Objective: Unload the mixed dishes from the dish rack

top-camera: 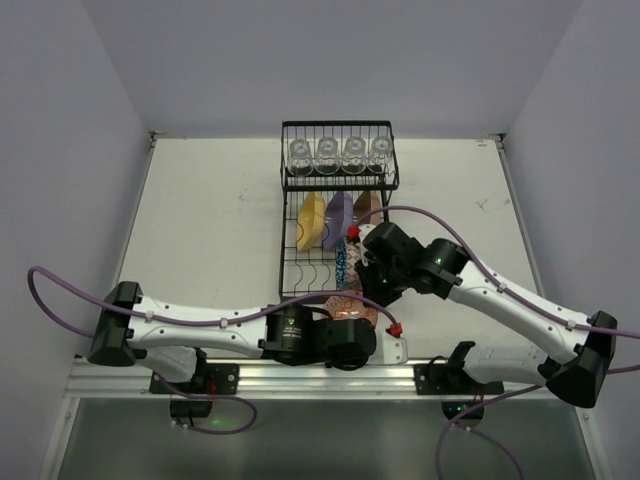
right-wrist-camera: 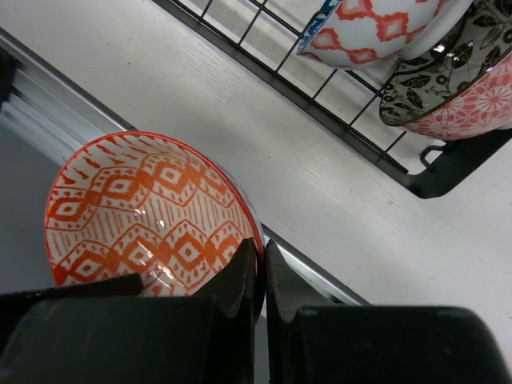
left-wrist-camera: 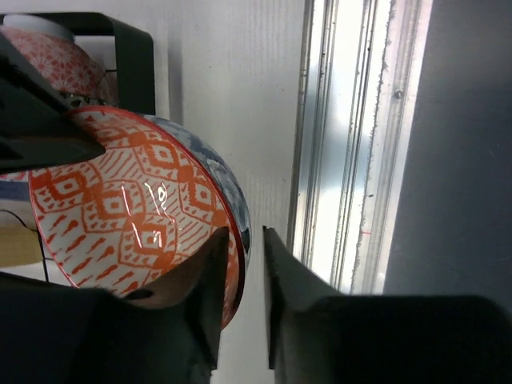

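An orange-and-white patterned bowl [top-camera: 352,308] [left-wrist-camera: 120,208] [right-wrist-camera: 136,216] is held over the table's near edge, in front of the black wire dish rack [top-camera: 335,215]. My right gripper [top-camera: 376,290] [right-wrist-camera: 261,248] is shut on its rim. My left gripper [top-camera: 368,328] [left-wrist-camera: 248,236] straddles the rim, one finger inside the bowl, with a gap at the outer finger. Several clear glasses [top-camera: 340,153] stand on the upper shelf. Yellow [top-camera: 312,222], purple [top-camera: 338,220] and brown [top-camera: 366,208] plates stand in the slots.
Two more patterned bowls [right-wrist-camera: 360,24] [right-wrist-camera: 464,80] rest in the rack's near corner [right-wrist-camera: 320,104]. An aluminium rail [top-camera: 300,375] [left-wrist-camera: 344,160] runs along the table's near edge, under the held bowl. White table surface [top-camera: 210,240] lies left and right of the rack.
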Controlling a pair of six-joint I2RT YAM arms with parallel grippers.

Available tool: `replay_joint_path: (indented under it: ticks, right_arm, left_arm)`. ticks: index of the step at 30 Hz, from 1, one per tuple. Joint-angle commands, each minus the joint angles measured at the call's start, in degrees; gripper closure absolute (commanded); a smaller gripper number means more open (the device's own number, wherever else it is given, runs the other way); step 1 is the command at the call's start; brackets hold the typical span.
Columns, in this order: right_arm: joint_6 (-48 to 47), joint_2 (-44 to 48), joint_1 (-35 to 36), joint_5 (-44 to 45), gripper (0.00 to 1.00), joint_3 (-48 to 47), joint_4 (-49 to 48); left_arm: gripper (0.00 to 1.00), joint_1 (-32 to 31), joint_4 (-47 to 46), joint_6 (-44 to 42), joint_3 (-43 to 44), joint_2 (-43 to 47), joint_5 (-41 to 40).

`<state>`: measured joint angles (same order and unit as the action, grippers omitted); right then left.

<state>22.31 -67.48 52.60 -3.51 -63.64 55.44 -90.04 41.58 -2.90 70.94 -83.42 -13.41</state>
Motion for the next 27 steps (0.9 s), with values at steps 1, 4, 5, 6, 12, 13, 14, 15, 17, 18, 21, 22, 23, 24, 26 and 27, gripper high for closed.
replay_joint_path:
  ticks: [1, 4, 5, 6, 12, 13, 14, 15, 17, 18, 21, 22, 23, 24, 26, 27]
  right_arm:
    - [0.9, 3.6, -0.1, 1.5, 1.0, -0.1, -1.6]
    - [2.8, 6.6, -1.0, 4.8, 1.0, 0.8, -2.3]
    - [3.3, 7.5, -2.0, 6.1, 1.0, 1.2, -2.3]
    - [3.5, 8.5, -3.4, 6.1, 1.0, 2.5, -2.3]
    - [5.0, 18.1, -21.9, 4.5, 1.0, 9.4, -4.5]
    - [4.9, 19.0, -26.8, 4.6, 1.0, 9.7, -5.2]
    - [4.9, 19.7, -29.0, 5.3, 1.0, 9.8, -5.7]
    - [4.9, 20.3, -31.4, 6.2, 1.0, 9.9, -6.6]
    - [5.0, 20.1, -39.2, 7.7, 1.0, 10.5, -9.3]
    - [5.0, 19.2, -42.3, 7.6, 1.0, 10.8, -11.0]
    - [6.1, 14.5, -53.5, 6.8, 1.0, 11.8, -18.9]
    - [6.4, 12.7, -57.0, 7.5, 1.0, 11.6, -20.9]
    - [6.7, 10.6, -57.8, 8.0, 1.0, 10.8, -24.8]
    - [7.9, 6.6, -58.2, 8.9, 1.0, 10.3, -26.9]
    - [8.9, 2.3, -58.7, 11.2, 1.0, 9.2, -32.6]
    - [9.6, 0.1, -58.8, 11.7, 1.0, 8.7, -34.4]
  left_arm:
    - [0.68, -0.2, -0.5, -1.0, -0.1, 2.9, -4.9]
    - [0.01, -0.1, -1.5, 0.2, -0.5, 4.1, -11.1]
    - [0.0, -0.1, -2.1, 0.3, -0.7, 4.7, -12.2]
    - [0.0, 0.0, -2.3, 0.4, -0.9, 5.6, -13.6]
    - [0.0, 4.3, -5.6, 2.3, -1.2, 11.3, -20.3]
    - [0.0, 7.3, -6.4, 3.6, -1.6, 13.5, -19.8]
    - [0.0, 9.0, -7.4, 4.6, -1.5, 14.5, -19.6]
    - [0.0, 11.6, -7.7, 5.0, -1.4, 15.3, -19.6]
    - [0.0, 13.1, -7.9, 6.9, -0.6, 17.1, -22.6]
    - [0.0, 14.4, -7.7, 7.7, -0.4, 17.7, -24.0]
    - [0.0, 16.6, -5.7, 11.1, 1.0, 18.2, -27.8]
    - [0.0, 17.3, -5.0, 13.9, 1.2, 18.3, -30.3]
    - [0.0, 17.9, -3.8, 15.2, 1.2, 18.6, -31.5]
    - [0.0, 19.3, -3.4, 16.2, 1.0, 19.3, -32.5]
    - [0.0, 20.6, -2.0, 18.7, -0.4, 20.4, -32.5]
    - [0.0, 21.3, -1.8, 19.2, -1.1, 21.7, -32.3]
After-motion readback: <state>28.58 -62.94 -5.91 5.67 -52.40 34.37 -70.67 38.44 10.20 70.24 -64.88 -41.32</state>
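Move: At the front of the table, both hands still pinch the orange-patterned bowl, its middle some 5 cm ahead and 3 cm right of the left hand. The zigzag bowl, next in the rack, lies about 21 cm ahead, 3 cm right and 11 cm below the left hand; the pink bowl is 7 cm right of it. From the right hand, the open table beside the rack is roughly 18 cm ahead, 20 cm right, 16 cm down. Letting go of the orange-patterned bowl, the left fingers open wide, and that empty hand goes forward, up and left to above the rack's near left part, turning counter-clockwise. The right hand keeps its rim pinch and swings the bowl about 25 cm right and 16 cm forward at nearly constant height, away from the rack's front, turning some 70 degrees clockwise. ##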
